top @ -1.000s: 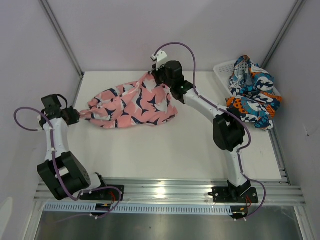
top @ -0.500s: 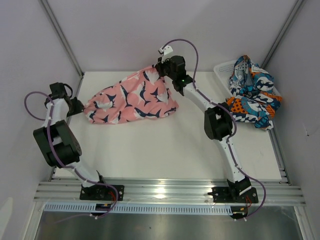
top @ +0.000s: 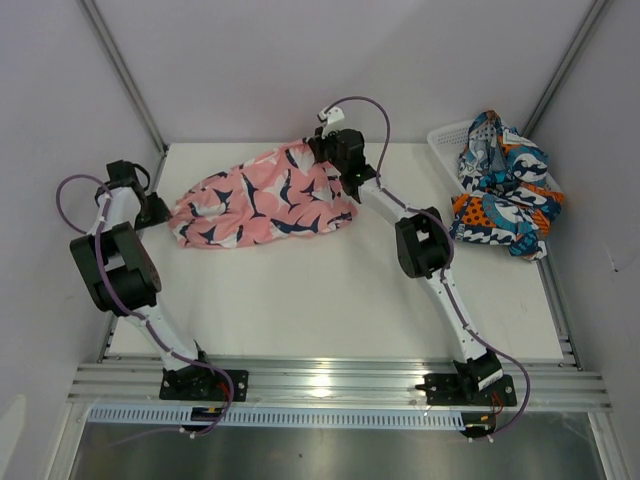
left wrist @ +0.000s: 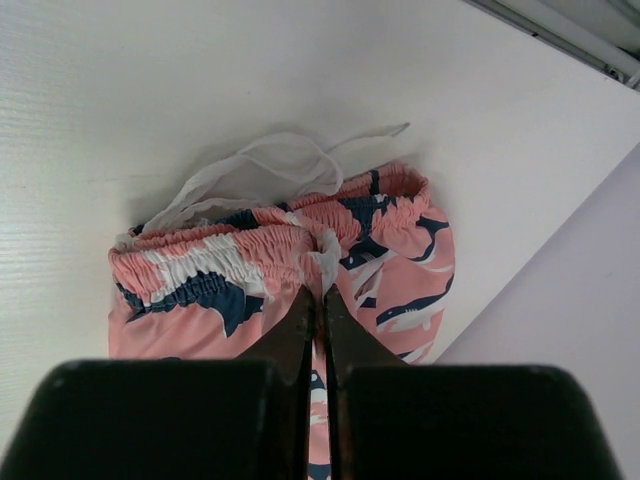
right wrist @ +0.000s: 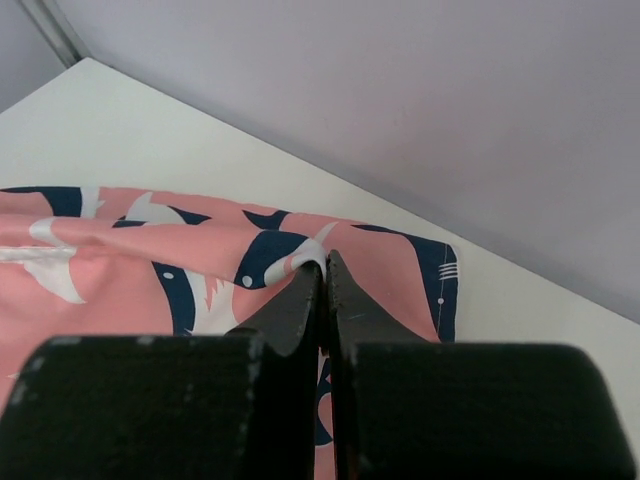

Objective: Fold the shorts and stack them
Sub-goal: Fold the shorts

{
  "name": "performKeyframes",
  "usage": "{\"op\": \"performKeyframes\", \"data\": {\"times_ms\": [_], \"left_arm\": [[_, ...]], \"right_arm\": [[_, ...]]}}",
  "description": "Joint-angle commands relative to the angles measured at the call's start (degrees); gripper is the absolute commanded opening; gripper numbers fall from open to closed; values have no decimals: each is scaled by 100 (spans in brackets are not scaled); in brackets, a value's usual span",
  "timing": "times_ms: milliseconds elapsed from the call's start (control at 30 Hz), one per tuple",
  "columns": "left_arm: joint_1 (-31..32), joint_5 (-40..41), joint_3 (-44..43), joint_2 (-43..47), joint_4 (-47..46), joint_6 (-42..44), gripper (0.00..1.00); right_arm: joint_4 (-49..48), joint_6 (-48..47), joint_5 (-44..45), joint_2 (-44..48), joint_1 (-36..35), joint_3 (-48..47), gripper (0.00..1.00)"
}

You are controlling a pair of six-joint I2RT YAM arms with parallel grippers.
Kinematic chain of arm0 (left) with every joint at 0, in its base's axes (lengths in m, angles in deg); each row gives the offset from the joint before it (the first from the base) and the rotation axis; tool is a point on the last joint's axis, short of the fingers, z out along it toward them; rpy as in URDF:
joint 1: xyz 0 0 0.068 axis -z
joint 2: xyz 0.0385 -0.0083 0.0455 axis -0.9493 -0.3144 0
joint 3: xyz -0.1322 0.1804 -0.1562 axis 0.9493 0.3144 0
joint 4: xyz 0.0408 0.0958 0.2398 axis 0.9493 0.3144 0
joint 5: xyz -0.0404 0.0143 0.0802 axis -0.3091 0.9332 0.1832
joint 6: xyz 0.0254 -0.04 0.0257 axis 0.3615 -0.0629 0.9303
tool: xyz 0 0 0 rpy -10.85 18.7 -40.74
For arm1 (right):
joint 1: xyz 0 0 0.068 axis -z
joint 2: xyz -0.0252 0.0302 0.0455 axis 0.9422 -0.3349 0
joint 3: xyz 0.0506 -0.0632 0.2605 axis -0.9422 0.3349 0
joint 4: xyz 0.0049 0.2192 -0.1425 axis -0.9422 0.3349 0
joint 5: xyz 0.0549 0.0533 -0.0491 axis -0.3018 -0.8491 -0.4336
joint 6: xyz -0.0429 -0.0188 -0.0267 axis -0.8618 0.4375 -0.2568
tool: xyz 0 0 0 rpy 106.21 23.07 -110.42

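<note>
The pink shorts [top: 262, 195] with navy-and-white shapes lie stretched across the far left part of the table [top: 330, 290]. My left gripper [top: 160, 213] is shut on their elastic waistband [left wrist: 270, 245] at the table's left edge, beside a white drawstring [left wrist: 270, 160]. At the far end my right gripper [top: 315, 150] is shut on a fold of the pink shorts [right wrist: 200, 265] near a navy-edged hem [right wrist: 445, 275]. The second shorts [top: 505, 185], in blue, teal, orange and white, sit heaped in the white basket [top: 447, 137] at the back right.
The back wall [right wrist: 400, 110] rises just behind the pink shorts' far edge. A side wall [left wrist: 560, 330] stands close to the left gripper. Metal rails [top: 330, 385] run along the near edge by the arm bases.
The left arm has come down, holding the waistband near the table's left edge. The right gripper has lowered its end. The pink shorts now lie more spread out.
</note>
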Motion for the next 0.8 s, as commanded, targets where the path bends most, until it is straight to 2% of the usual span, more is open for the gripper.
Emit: {"op": "performKeyframes", "data": {"times_ms": [0,133,233,467,533,567,600,633,667,700,767], "left_arm": [[59,334,-181,50,-100,-246,0],[76,264,-198,-72,-451,-150,0],[94,167,-206,-169,-1084,105,0],[199,193,-383,-292,-1558,280,0],[199,123,-400,-345,-1717,430,14],[199,10,-400,-371,-1883,500,22],[191,-9,-409,-406,-1911,588,48],[208,-18,-409,-424,-1946,649,63],[208,-79,-418,-424,-2051,772,76],[182,-88,-409,-398,-2043,782,95],[191,-97,-383,-328,-2165,956,99]], "right_arm": [[-622,68,351,-373,-56,-704,0],[-885,41,561,-559,-100,-934,0],[-1078,-64,772,-612,-91,-960,0],[-1228,-257,1036,-656,-65,-1153,0],[-1210,-293,1106,-665,-47,-1224,3],[-1210,-310,1168,-665,-38,-1215,11],[-1210,-328,1246,-665,-38,-1206,23],[-1202,-345,1352,-665,-38,-1198,51],[-1132,-354,1361,-665,-38,-1197,61],[-1062,-380,1353,-630,-30,-1197,68],[-982,-460,1405,-525,-30,-1092,71]]}}
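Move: Both hands already pinch the shorts. Their middle is about 26 cm to the left hand's right, 7 cm ahead and 7 cm below; the table's left edge is some 8 cm to its left and level with it, with the drawstring between, about 5 cm left and 2 cm back. From the right hand the shorts' middle lies about 15 cm left, 15 cm back and 13 cm below, the table's far edge roughly 5 cm straight ahead. Forward goes the left hand, about 7 cm, dragging the waistband end towards the far edge, rising a little late and tipping its fingers forward and up. The right hand eases forward, dips slightly, then rises about 4 cm while drifting right, tilting up and turning some 10 degrees clockwise. Near the end both sets of fingers open wide and let go of the shorts. ##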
